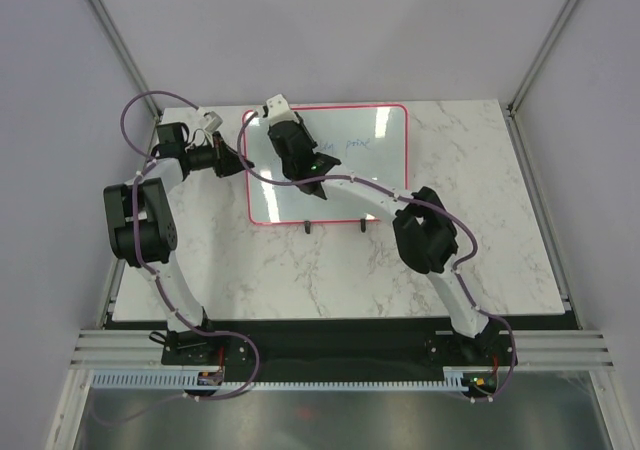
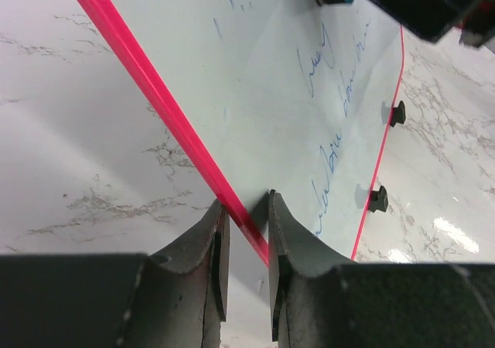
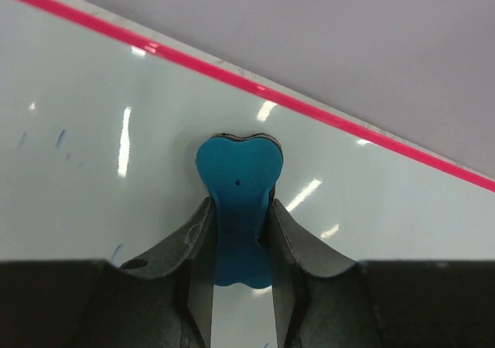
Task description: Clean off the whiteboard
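The whiteboard (image 1: pixel 375 185) stands tilted on the marble table, red-framed, with blue handwriting (image 1: pixel 350 143) on it. My left gripper (image 1: pixel 238 160) is shut over the board's left red edge; in the left wrist view (image 2: pixel 246 240) the frame (image 2: pixel 155 93) runs between its fingers. My right gripper (image 1: pixel 297 155) is over the board's left half, shut on a small blue eraser (image 3: pixel 238 182) that rests on the white surface (image 3: pixel 93 193) near the far red edge. The handwriting (image 2: pixel 313 62) and faint blue marks (image 3: pixel 60 138) also show in the wrist views.
The board's two black feet (image 1: pixel 308 227) stick out at its near edge and also show in the left wrist view (image 2: pixel 377 199). Bare marble table (image 1: pixel 480 220) lies right of and in front of the board. Grey walls and metal posts close in the back and sides.
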`<state>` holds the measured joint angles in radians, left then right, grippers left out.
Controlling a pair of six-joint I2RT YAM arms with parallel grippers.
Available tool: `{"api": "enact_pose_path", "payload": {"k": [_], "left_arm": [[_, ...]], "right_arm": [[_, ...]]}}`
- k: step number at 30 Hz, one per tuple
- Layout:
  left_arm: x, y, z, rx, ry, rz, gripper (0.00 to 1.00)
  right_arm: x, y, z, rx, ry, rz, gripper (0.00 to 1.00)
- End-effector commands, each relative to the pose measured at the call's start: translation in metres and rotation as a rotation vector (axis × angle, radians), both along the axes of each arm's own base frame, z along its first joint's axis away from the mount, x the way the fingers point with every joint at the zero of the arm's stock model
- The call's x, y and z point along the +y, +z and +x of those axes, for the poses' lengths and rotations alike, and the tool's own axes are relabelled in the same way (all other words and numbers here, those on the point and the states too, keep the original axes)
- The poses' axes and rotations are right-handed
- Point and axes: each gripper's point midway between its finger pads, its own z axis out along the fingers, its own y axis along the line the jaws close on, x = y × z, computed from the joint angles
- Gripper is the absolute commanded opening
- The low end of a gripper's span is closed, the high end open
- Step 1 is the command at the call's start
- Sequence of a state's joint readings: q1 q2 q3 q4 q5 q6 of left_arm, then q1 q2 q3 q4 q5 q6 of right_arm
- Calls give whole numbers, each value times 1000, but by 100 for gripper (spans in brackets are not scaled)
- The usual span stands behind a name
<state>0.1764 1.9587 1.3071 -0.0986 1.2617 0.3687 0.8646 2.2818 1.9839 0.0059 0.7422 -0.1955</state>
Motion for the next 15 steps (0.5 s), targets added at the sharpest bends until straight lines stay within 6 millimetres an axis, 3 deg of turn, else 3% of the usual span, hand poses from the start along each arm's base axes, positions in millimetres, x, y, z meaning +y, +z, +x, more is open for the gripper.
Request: {"api": "enact_pose_path", "payload": {"k": [1, 2, 3, 4, 5, 6, 9, 12, 13, 15], "left_arm": [[-4, 10, 8, -194, -16, 106, 2], [-4, 11, 9, -201, -13, 112, 2], [-4, 11, 9, -203, -13, 115, 2], [-5, 11, 9, -204, -11, 119, 2], [-5, 11, 9, -204, -9, 122, 2], [-6, 12, 9, -207, -11, 122, 2], [-8, 14, 9, -215, -13, 128, 2], [-7, 13, 11, -219, -5, 141, 2], [-7, 12, 11, -216, 1, 146, 2], [-7, 14, 11, -226, 0, 151, 2]], "right_arm": [[-12, 13, 9, -2, -40, 90, 0], [7, 25, 9, -12, 21, 136, 0], [23, 11, 8, 1, 56, 123, 0], [43, 10, 0, -1, 99, 120, 0], [57, 25, 0, -31, 125, 132, 0], [75, 6, -4, -13, 161, 117, 0], [102, 3, -10, -12, 227, 154, 0], [101, 9, -12, -27, 216, 158, 0], [91, 3, -10, -25, 177, 130, 0], [80, 18, -8, -65, 140, 130, 0]]}}
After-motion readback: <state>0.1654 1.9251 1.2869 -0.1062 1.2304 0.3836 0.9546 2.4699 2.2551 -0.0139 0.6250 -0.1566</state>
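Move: The right hand already grips the eraser against the tilted whiteboard. The board's top-left corner lies about 13 cm to its left, roughly 4 cm ahead and 4 cm higher. The left gripper, holding the board's left edge, is some 14 cm left, 5 cm back and 5 cm lower; the remaining writing sits about 10 cm to the right and 3 cm back. From the left hand, that corner is about 9 cm ahead, straight forward, and 9 cm up. With its grip on the eraser unchanged, the right hand first edges about 2 cm up and a little forward along the whiteboard, then sweeps left to end about 10 cm over beside the left edge, curving back and down by some 3 cm each from the top of the arc while turning about 10 degrees counter-clockwise. The eraser's underside rubs on the board at both ends of the stroke, and the left gripper stays practically still, keeping hold of the left edge as the right gripper closes in on it. ##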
